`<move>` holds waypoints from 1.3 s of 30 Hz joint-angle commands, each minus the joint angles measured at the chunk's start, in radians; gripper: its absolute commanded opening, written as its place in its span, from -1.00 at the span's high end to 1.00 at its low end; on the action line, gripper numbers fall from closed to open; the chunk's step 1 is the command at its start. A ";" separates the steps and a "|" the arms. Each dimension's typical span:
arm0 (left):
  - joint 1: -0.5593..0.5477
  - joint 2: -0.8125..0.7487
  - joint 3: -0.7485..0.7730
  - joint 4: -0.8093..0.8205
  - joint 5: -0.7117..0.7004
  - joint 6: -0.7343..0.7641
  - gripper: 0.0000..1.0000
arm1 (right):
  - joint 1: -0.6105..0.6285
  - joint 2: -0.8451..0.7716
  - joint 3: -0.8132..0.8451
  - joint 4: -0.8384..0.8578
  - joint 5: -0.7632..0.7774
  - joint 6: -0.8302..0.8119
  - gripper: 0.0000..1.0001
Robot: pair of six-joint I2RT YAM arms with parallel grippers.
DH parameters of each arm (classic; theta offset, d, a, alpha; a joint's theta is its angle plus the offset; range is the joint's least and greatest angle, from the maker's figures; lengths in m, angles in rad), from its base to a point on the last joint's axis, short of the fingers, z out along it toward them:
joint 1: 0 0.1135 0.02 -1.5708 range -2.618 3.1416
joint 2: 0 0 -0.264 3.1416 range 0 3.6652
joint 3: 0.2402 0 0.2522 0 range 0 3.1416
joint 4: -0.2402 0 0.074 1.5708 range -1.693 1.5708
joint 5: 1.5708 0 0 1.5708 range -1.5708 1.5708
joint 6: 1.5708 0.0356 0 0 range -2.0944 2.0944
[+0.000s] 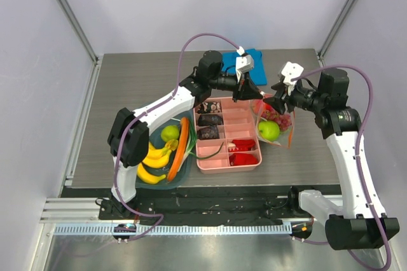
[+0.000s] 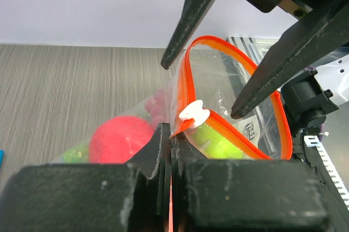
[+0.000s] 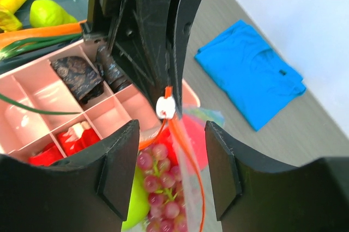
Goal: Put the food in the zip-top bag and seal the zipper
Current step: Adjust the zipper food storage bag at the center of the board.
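Note:
The clear zip-top bag (image 1: 277, 132) hangs to the right of the pink tray, with food inside: a green apple (image 1: 268, 131), purple grapes (image 3: 161, 188) and a red fruit (image 2: 121, 138). Its orange zipper (image 2: 234, 58) gapes in a loop, and a white slider (image 3: 166, 107) sits at the end nearest my left gripper. My left gripper (image 2: 172, 139) is shut on that end of the zipper strip. My right gripper (image 3: 172, 172) is open, one finger on each side of the bag's mouth, and neither pad touches it.
A pink compartment tray (image 1: 248, 156) holding dark and red items lies left of the bag. A dark bowl (image 1: 147, 185) with bananas, a carrot and a green fruit sits further left. A blue cloth (image 3: 251, 74) lies behind the bag.

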 commanded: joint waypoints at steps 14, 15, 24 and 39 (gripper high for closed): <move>0.005 -0.022 0.061 0.067 0.023 -0.012 1.00 | 0.006 0.006 -0.043 0.204 -0.075 -0.072 0.02; 0.005 -0.018 0.061 0.067 0.023 -0.011 1.00 | 0.009 0.006 -0.043 0.196 -0.078 -0.103 0.02; 0.007 -0.012 0.063 0.067 0.028 -0.011 1.00 | 0.042 0.003 -0.074 0.178 -0.061 -0.189 -0.04; 0.014 -0.006 0.061 0.108 0.017 -0.055 1.00 | 0.072 0.022 -0.073 0.129 -0.021 -0.245 0.72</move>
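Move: The bag's white zipper slider lies about 2 cm to the right hand's left and 1 cm ahead, level with its open fingers. Roughly 10 cm lower in the bag, the red fruit is 2 cm ahead and 2 cm right, the grapes 3 cm back and 5 cm right, and the green apple 6 cm back and 3 cm right. The slider is some 2 cm to the left hand's right, just beyond its fingertips. Forward and up by about 2 cm, then left and back down by about as much, the right hand eases its open fingers around the zipper slider, the wrist turning some 15 degrees, partly counter-clockwise. Only near the end do the fingers narrow, pinching the slider right at the left fingertips. The left hand stays put, keeping its pinch on the zipper's end. ##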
